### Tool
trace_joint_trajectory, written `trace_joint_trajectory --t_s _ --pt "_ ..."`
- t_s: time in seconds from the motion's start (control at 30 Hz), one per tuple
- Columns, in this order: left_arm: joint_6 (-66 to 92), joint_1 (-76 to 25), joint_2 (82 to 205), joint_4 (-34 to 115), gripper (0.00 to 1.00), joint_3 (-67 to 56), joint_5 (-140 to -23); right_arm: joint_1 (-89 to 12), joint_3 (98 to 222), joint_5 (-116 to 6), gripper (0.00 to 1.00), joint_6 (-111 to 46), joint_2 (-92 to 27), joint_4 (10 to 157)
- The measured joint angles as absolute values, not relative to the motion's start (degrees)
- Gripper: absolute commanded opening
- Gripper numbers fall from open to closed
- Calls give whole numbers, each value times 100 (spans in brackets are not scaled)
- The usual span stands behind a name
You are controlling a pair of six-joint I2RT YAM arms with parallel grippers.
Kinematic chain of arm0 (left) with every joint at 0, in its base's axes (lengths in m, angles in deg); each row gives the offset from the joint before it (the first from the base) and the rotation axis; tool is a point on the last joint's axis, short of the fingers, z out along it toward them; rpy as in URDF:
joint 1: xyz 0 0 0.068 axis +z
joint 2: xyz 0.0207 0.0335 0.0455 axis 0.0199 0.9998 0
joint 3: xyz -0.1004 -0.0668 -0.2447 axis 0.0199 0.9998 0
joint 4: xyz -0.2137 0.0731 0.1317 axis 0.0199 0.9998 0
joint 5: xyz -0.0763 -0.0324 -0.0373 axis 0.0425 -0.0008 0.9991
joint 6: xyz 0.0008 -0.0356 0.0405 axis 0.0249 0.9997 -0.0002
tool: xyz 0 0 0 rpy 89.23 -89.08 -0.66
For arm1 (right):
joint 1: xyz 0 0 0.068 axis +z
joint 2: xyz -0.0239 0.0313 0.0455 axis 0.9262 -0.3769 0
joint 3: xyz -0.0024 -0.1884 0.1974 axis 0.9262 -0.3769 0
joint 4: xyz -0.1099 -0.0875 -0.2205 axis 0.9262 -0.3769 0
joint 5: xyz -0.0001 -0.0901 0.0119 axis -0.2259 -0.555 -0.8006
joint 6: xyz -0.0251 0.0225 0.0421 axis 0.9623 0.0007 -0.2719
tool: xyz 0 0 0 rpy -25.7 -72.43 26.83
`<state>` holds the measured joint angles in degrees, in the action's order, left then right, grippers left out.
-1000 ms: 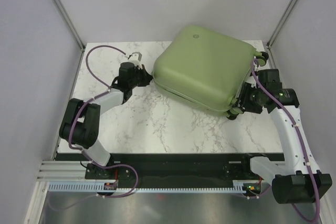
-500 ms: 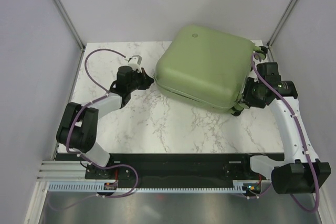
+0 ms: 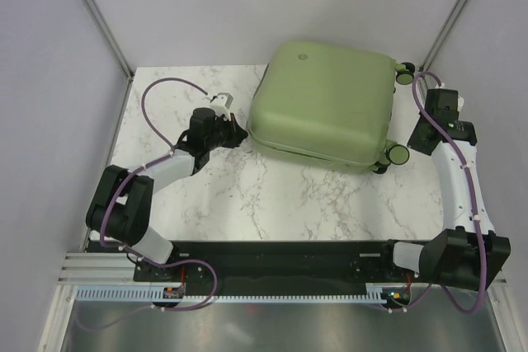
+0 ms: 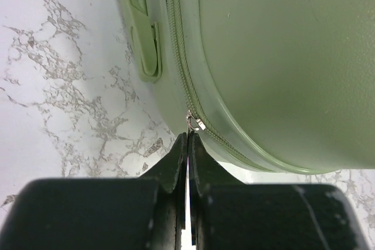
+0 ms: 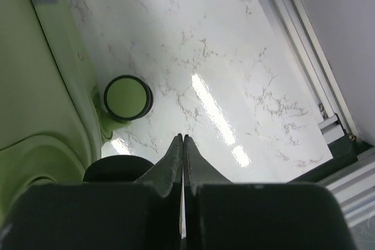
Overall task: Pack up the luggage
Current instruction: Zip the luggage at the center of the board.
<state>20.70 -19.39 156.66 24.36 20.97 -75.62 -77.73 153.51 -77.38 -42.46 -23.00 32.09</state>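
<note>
The luggage (image 3: 322, 105) is a sage-green hard-shell suitcase lying flat and closed at the back right of the marble table, emblem up. My left gripper (image 3: 238, 133) meets its left corner. In the left wrist view the gripper (image 4: 188, 137) is shut, with the metal zipper pull (image 4: 194, 123) pinched at its tips against the green shell (image 4: 281, 57). My right gripper (image 3: 421, 136) hovers to the right of the suitcase, apart from it. Seen from the right wrist, this gripper (image 5: 183, 138) is shut on nothing, just right of a green-and-black wheel (image 5: 126, 98).
A recessed side handle (image 4: 146, 45) lies left of the zipper line. Wheels stick out on the suitcase's right side. The table's metal rail (image 5: 328, 121) runs close on the right, and grey walls enclose the back and sides.
The suitcase has turned. My left gripper followed it. My right gripper let go at the wheel side, pulled back to the right and shut.
</note>
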Motion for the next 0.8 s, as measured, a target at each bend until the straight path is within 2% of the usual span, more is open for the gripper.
trace_joint_trajectory --t_s 0.1,0.17,0.2,0.23,0.3,0.33,0.53,0.63,0.73,0.8 --pt "1897 -1952 15790 2663 2 1883 -7554 -7818 15351 -7648 1 -4148 -2295 3368" --pt "1832 -1957 15843 2781 2 1787 -7532 -7834 15349 -7395 7 -4052 -2278 3436" --pt "1810 -1957 15860 2807 2 1761 -7532 -7834 15349 -7238 13 -3990 -2254 3445" --pt "1803 -1955 15873 2814 2 1745 -7530 -7836 15349 -7122 26 -3951 -2219 3438" --pt "1793 -1948 15884 2821 2 1734 -7519 -7856 15351 -6927 39 -3846 -2109 3366" --pt "1793 -1948 15884 2823 2 1734 -7517 -7880 15353 -6822 49 -3789 -2029 3287" --pt "1790 -1946 15884 2805 2 1752 -7510 -8026 15512 -6311 63 -4141 -1825 2817" --pt "1793 -1946 15882 2759 2 1780 -7510 -8076 15488 -6330 65 -4937 -1777 2544" --pt "1793 -1946 15878 2713 2 1811 -7510 -8085 15506 -6599 77 -5879 -1679 2240" --pt "1793 -1946 15878 2698 2 1818 -7512 -8105 15624 -6798 79 -6384 -1666 2039"
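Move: Beside the luggage's near right corner, the shut, empty right hand has the upper near wheel about 6 cm to its left, 2 cm back and 4 cm below; the lower near wheel sits some 10 cm beneath that. The far wheels stand about 19 cm ahead of this hand and 3 cm left. At the left fingertips lies the zip pull, 1 cm ahead; the side handle is about 12 cm ahead of that hand and 3 cm right. Opening from shut to about three quarters, the right hand edges roughly 1 cm forward, then swings back and left to end some 5 cm from its start and 2 cm higher, bringing the spread fingers round to the upper near wheel as the wrist rolls about 20 degrees, left side up, and turns clockwise late on. The left hand stays at the luggage's corner, fingers still shut on the zip pull. ##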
